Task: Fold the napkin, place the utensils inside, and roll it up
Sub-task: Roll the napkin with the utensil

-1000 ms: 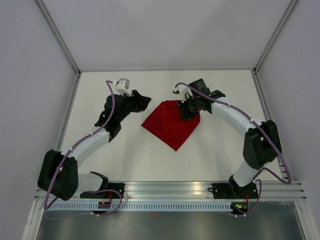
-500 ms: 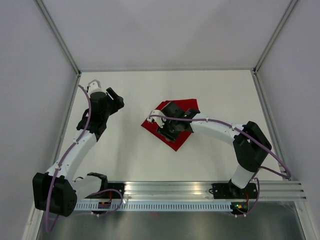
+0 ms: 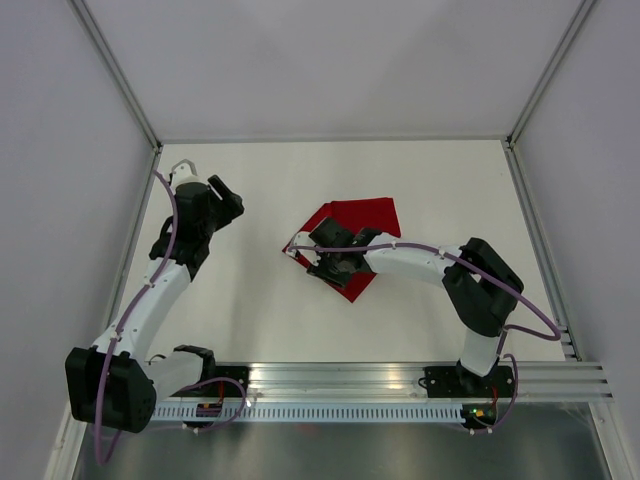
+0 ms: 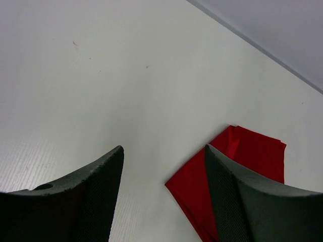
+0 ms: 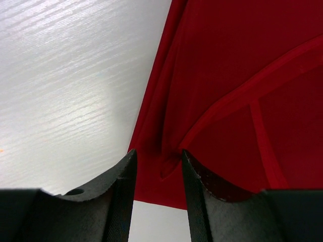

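Note:
The red napkin lies folded on the white table, its layered edges and hems plain in the right wrist view. My right gripper hangs low over the napkin's left side. It is open, and a folded corner of the cloth lies between the fingers, ungripped. My left gripper is far to the left, apart from the cloth and open over bare table. The napkin shows past its right finger. The utensils are out of view.
The white table is walled in by grey panels at the left, back and right. An aluminium rail carrying both arm bases runs along the near edge.
My left arm has pulled back to the left, away from the napkin. My right gripper has crossed from the napkin's upper right corner to its lower left side.

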`<state>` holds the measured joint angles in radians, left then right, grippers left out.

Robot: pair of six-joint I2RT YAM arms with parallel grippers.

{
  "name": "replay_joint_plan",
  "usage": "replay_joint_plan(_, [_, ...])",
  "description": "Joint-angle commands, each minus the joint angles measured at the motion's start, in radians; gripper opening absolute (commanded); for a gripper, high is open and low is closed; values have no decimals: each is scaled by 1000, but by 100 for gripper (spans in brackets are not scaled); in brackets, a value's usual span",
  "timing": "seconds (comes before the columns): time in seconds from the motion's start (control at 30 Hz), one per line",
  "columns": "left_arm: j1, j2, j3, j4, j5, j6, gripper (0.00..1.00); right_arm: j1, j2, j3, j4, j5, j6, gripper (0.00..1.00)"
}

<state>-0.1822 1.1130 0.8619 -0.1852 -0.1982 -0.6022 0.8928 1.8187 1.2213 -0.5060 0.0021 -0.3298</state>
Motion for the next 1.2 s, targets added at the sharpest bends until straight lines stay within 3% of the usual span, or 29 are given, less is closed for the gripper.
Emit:
replay_joint_plan(0.0, [9, -18, 35, 1, 32, 1, 70, 8, 1, -8, 30, 84, -6, 46])
replay_joint_plan(0.27, [20, -8, 28, 13, 55, 2, 70, 6, -7, -13, 26, 90, -5, 45])
replay_joint_plan(0.63, [32, -5, 25, 18, 77, 7, 69, 8, 8, -8, 11, 81, -3, 17])
replay_joint_plan(1.17, [44, 10, 23, 39, 108, 7, 67, 26, -25, 98, -117, 214, -11, 13])
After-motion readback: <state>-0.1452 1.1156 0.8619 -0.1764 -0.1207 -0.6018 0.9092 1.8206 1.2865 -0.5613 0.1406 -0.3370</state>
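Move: The right fingers stand half open just above the napkin, with the point of its upper fold only about 1 cm ahead and 1 cm below. The napkin's nearest corner is about 5 cm back and 2 cm to the right; its left corner is roughly 6 cm ahead and 12 cm left. From the raised left hand, that fold point is some 9 cm back, 21 cm to the right and 18 cm below. Ease the right gripper forward by less than 1 cm over the napkin, then hold it there and close the fingers to pinch the point of the upper fold. With the cloth gripped, lift about 2 cm while drawing forward about 1 cm, away from the nearest corner, the wrist tipping slightly. ##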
